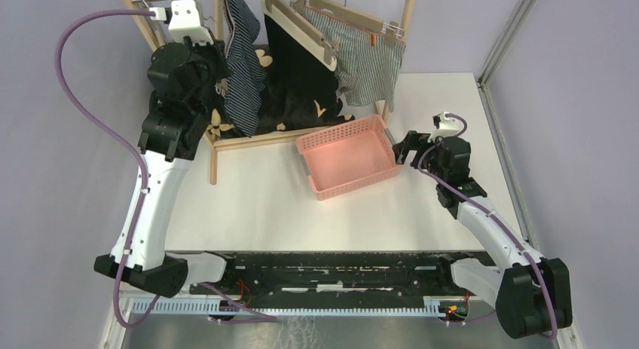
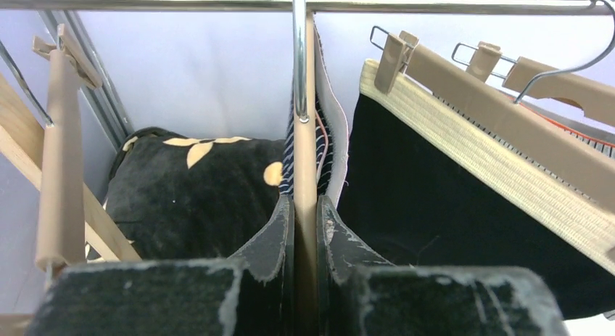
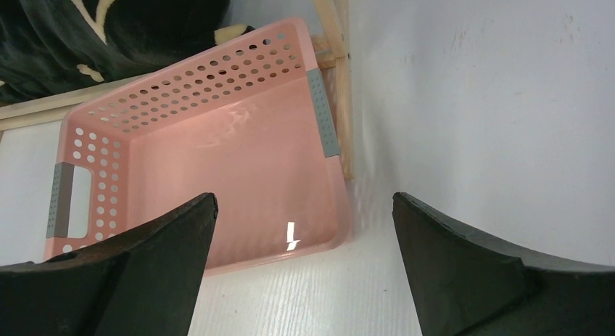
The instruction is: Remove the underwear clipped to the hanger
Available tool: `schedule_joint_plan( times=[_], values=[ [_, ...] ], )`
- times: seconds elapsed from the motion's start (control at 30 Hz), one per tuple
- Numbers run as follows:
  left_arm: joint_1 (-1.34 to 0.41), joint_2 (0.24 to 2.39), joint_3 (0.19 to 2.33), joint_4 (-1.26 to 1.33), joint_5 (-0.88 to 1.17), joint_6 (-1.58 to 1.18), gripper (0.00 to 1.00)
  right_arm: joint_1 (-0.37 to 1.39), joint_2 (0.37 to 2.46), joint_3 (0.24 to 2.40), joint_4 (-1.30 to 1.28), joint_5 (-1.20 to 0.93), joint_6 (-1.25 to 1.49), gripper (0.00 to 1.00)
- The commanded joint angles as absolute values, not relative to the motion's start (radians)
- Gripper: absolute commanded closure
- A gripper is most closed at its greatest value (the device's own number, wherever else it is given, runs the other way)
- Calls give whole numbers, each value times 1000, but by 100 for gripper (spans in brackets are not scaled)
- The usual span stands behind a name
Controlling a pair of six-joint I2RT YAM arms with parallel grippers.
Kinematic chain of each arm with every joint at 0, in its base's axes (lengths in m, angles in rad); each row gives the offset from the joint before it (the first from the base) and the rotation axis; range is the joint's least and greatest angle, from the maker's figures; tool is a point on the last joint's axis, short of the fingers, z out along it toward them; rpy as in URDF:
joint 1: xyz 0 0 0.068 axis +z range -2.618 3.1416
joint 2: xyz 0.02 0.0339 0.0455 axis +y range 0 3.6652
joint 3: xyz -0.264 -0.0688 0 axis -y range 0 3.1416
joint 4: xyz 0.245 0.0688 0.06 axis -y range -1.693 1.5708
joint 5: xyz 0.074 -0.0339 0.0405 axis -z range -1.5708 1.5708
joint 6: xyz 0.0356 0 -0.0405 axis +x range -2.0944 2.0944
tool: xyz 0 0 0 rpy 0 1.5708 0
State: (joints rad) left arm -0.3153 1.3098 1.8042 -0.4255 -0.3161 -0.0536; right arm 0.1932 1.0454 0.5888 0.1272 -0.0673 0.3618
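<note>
Three pieces of underwear hang from tan clip hangers on the rack. The navy striped underwear (image 1: 245,62) (image 2: 287,162) is leftmost, the black underwear (image 1: 301,59) (image 2: 435,205) is in the middle and the grey-and-white striped underwear (image 1: 369,59) is on the right. My left gripper (image 1: 215,62) (image 2: 305,205) is shut on the edge-on tan hanger (image 2: 305,133) that carries the navy pair. Whether it pinches a clip or the bar I cannot tell. My right gripper (image 1: 403,149) (image 3: 304,212) stands open and holds nothing, low by the right end of the pink basket (image 1: 348,154) (image 3: 217,154).
A black floral blanket (image 1: 294,108) (image 2: 188,191) (image 3: 109,24) lies on the rack's base behind the basket. The metal rail (image 2: 435,1) runs across the top. An empty tan hanger (image 2: 62,154) hangs left of my left gripper. The wooden rack post (image 3: 337,75) stands beside the basket.
</note>
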Motion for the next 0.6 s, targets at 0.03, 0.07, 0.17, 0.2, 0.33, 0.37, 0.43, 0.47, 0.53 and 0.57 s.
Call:
schedule_joint_plan(
  times=[0.03, 0.07, 0.17, 0.2, 0.33, 0.37, 0.43, 0.47, 0.53, 0.57],
  values=[
    [-311, 1218, 1678, -270, -326, -8, 97, 201, 1048, 624, 184, -61, 349, 0],
    [-311, 1198, 1644, -263, -320, -16, 97, 202, 1051, 625, 184, -61, 348, 0],
    [-313, 1128, 1525, -239, -301, -31, 97, 204, 1067, 639, 178, -66, 346, 0],
    [-313, 1110, 1485, -235, -294, -36, 97, 205, 1080, 646, 175, -67, 345, 0],
    [-313, 1029, 1348, -274, -269, -71, 97, 207, 1117, 679, 165, -90, 344, 0],
    [-313, 1010, 1314, -280, -251, -75, 97, 207, 1127, 689, 164, -102, 346, 0],
    [-313, 977, 1266, -301, -194, -84, 97, 207, 1146, 714, 164, -124, 352, 0],
    [-312, 965, 1251, -318, -156, -84, 97, 208, 1154, 727, 167, -135, 358, 0],
    [-313, 945, 1221, -350, -77, -77, 97, 208, 1179, 761, 167, -169, 367, 0],
    [-314, 936, 1203, -361, -30, -74, 97, 207, 1195, 781, 165, -192, 374, 0]
  ],
)
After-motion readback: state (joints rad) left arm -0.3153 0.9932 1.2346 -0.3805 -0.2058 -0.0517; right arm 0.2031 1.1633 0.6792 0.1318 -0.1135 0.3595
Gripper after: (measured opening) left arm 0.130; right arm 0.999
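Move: The left hand already pinches the near end of the hanger with the striped underwear, unhooked and just short of the rod; the pink basket lies about 30 cm to its right, 2 cm ahead and 47 cm below. From the left hand, the black shorts are 16 cm right, 8 cm ahead and slightly lower, the empty hanger 12 cm left and 6 cm ahead. For the open right hand, the underwear is some 40 cm left, 12 cm ahead and 22 cm higher, and the basket 15 cm left, 4 cm ahead and 14 cm down. Keeping its pinch on the hanger, the left hand lowers it some 14 cm, gathering speed, and draws it back about 5 cm, down and away from the rod towards basket height, while the fingers tip down roughly 10 degrees and turn slightly clockwise near the end. The right hand, still wide open and empty, first waits and then edges forward and left a couple of centimetres towards the hanging underwear. ##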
